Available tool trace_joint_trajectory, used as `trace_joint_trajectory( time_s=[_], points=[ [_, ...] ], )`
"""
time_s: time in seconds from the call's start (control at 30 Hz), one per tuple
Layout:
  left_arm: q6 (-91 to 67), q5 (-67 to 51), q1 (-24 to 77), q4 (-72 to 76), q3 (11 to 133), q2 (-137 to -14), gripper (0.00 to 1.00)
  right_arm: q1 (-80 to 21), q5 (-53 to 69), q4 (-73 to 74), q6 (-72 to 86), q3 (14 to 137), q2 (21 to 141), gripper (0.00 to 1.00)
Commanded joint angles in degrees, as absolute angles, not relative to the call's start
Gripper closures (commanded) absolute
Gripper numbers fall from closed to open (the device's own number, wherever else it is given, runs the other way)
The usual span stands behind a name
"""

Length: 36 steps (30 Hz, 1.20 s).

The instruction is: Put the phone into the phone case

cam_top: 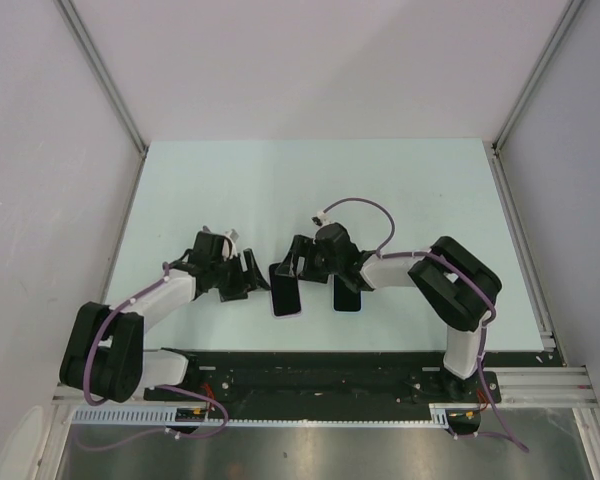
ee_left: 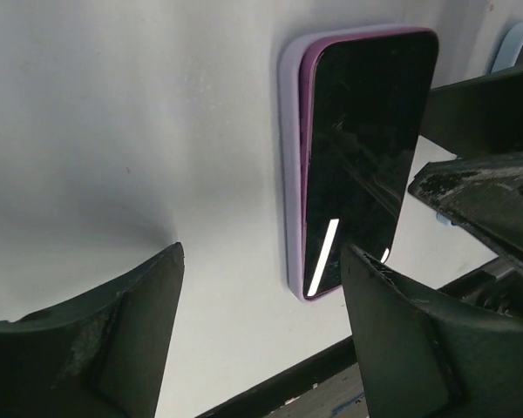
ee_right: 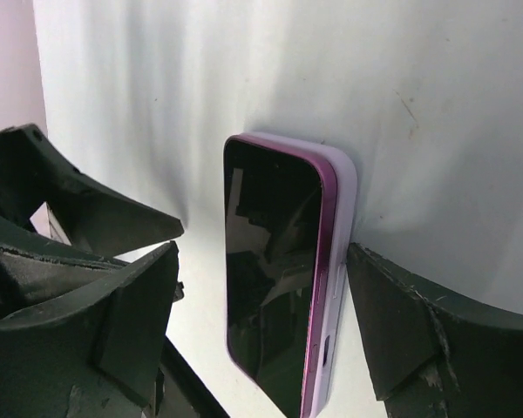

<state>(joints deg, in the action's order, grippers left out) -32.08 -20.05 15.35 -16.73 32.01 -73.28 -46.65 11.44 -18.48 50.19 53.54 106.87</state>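
The phone (cam_top: 283,288) has a dark screen and a magenta frame. It lies screen up in the lilac phone case (ee_left: 289,174) on the table, between the two arms. In the right wrist view the phone (ee_right: 270,261) looks tilted in the case (ee_right: 340,200), with one long edge raised. My right gripper (ee_right: 261,322) is open and straddles the phone, its right finger (ee_right: 401,331) against the side of the case. My left gripper (ee_left: 261,331) is open just left of the phone's (ee_left: 362,148) near end, with the phone and case showing between its fingers in its wrist view, close to the right finger.
A dark flat object (cam_top: 348,295) lies just right of the phone, under the right arm. A pale blue edge (ee_left: 519,43) shows at the top right of the left wrist view. The table's black front rail (cam_top: 330,365) runs on the near side of both grippers.
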Motion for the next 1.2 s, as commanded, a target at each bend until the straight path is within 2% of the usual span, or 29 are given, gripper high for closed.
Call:
trace_joint_trajectory(
  time_s=[0.0, 0.5, 0.73, 0.77, 0.97, 1.17],
  points=[
    [-33.2, -23.3, 15.0, -13.4, 31.8, -74.4, 0.25, -47.3, 17.4, -20.0, 46.6, 54.1, 108.6, 0.17],
    [-34.2, -25.7, 15.1, -10.0, 33.0, -80.6, 0.36, -48.4, 14.2, -15.2, 44.8, 50.0, 101.1, 0.14],
    [-34.2, -28.4, 15.0, -9.4, 33.1, -84.1, 0.41, -48.6, 16.0, -21.4, 47.3, 46.9, 103.0, 0.13],
    [-34.3, -28.6, 15.0, -9.3, 33.0, -84.3, 0.47, -48.8, 16.2, -21.9, 47.5, 46.8, 103.4, 0.13],
    [-34.2, -30.4, 15.0, -8.7, 32.7, -85.0, 0.56, -47.7, 21.8, -27.4, 49.7, 46.7, 104.9, 0.13],
    [-35.0, -34.4, 15.0, -7.2, 31.5, -86.5, 0.59, -46.8, 29.2, -35.4, 53.8, 46.7, 106.3, 0.13]
  ],
)
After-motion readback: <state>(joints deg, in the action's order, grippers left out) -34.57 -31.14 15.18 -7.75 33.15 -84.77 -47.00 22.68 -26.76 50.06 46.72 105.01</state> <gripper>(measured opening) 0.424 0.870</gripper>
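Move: The purple case, with the phone already lying in it, is about 6 cm to the left hand's right, some 3 cm ahead and 2 cm below. The right hand is already over the case: the middle of the case is some 2 cm back from it, 1 cm to its left and 2 cm below. The light-blue phone lies about 14 cm to the right hand's right and 1 cm back, 2 cm lower. Drawing back about 4.5 cm along the case's right side, the right hand stays wide open with one fingertip still at that edge, turning some 10 degrees counter-clockwise. The left hand comes in about 3 cm to the right and slightly down, its fingers closing to roughly half their gap: the outer tip meets the case's left side, the inner one comes over the screen, and the wrist rolls about 10 degrees. ##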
